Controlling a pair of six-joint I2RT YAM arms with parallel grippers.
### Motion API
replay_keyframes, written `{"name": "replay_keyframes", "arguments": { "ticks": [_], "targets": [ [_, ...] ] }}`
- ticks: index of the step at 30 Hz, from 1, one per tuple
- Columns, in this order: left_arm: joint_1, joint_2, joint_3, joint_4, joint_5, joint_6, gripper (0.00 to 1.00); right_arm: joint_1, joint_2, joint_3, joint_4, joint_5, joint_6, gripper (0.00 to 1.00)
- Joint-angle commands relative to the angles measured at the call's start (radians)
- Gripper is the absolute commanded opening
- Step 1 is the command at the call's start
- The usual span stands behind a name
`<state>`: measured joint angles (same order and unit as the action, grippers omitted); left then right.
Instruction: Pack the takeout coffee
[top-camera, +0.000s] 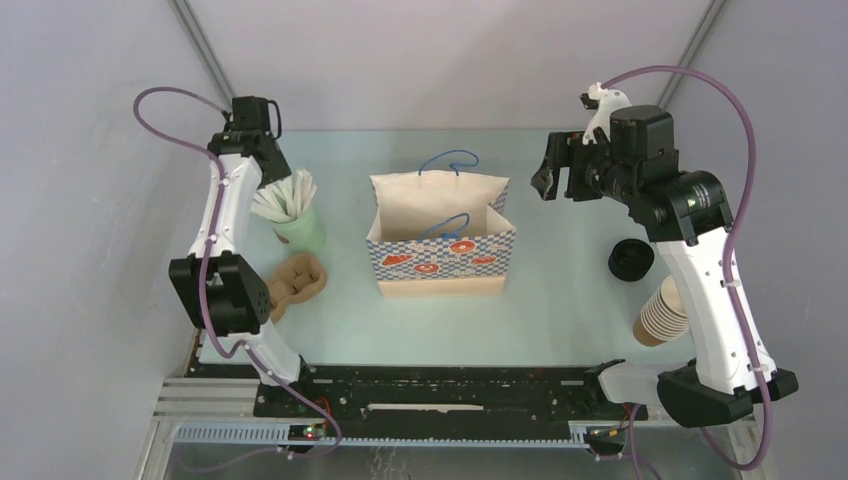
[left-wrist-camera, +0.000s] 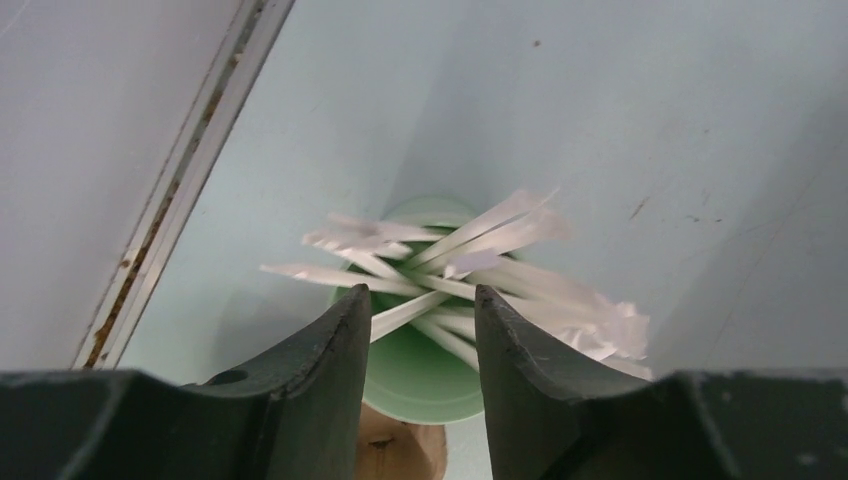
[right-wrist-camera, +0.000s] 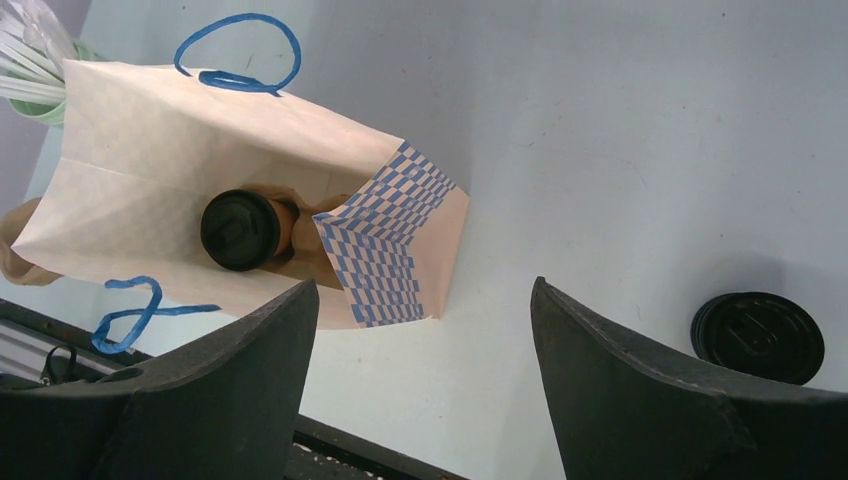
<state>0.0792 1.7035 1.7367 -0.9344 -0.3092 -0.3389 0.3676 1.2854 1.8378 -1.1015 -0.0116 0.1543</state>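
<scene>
The takeout coffee (right-wrist-camera: 240, 230), a tan cup with a black lid, stands upright inside the checkered paper bag (right-wrist-camera: 392, 250); in the top view the bag (top-camera: 440, 262) hides it. My right gripper (right-wrist-camera: 424, 285) is open, high up to the right of the bag (top-camera: 543, 180), with nothing between its fingers. My left gripper (left-wrist-camera: 422, 295) hovers over a pale green cup of white sticks (left-wrist-camera: 430, 345), its jaws partly apart. The stick tops cross the gap between them; I cannot tell whether they touch.
A stack of black lids (top-camera: 631, 260) (right-wrist-camera: 757, 337) and a stack of lidless tan cups (top-camera: 662, 313) sit at the right. A brown pulp cup carrier (top-camera: 295, 283) lies in front of the green cup (top-camera: 297, 228). The bag's blue handles (right-wrist-camera: 238, 50) stick up.
</scene>
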Motion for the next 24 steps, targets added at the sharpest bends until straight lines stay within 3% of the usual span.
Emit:
{"name": "replay_keyframes", "arguments": {
  "ticks": [1,15,24],
  "targets": [
    [0.005,0.008,0.079,0.059,0.072,0.015,0.49,-0.015,-0.068,-0.034,0.071,-0.012,-0.003,0.85],
    [0.006,0.087,0.112,0.084,0.053,0.023,0.45,-0.051,-0.123,-0.074,0.112,-0.017,0.006,0.85],
    [0.005,0.111,0.163,0.067,0.031,0.049,0.2,-0.056,-0.117,-0.078,0.129,-0.05,0.008,0.85]
  ]
}}
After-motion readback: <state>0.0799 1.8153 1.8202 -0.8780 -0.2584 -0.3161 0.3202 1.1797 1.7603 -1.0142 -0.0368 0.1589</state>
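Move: The upper ends of the straws are just in front of and below the left fingers: the bunch's middle is roughly 2 cm ahead, 1 cm to the right and 5 cm down. The green cup holding them is about 2 cm ahead and 14 cm below; the brown tray lies some 10 cm back, 2 cm left and 19 cm down. The paper bag stands about 31 cm to the right and 4 cm back. From the right hand, the straws are about 54 cm left, 8 cm ahead and 20 cm lower. The left hand reaches forward about 4 cm over the green cup among the upper ends of the straws, first rising a touch, then sinking about 2 cm, and in the last part its half-open fingers narrow to about half their gap around a straw's wrapped end while the hand starts to lift again. Meanwhile the right hand, empty and open, eases some 2 cm up and a little right and back, tipping its fingers slightly upward, away from the bag. ##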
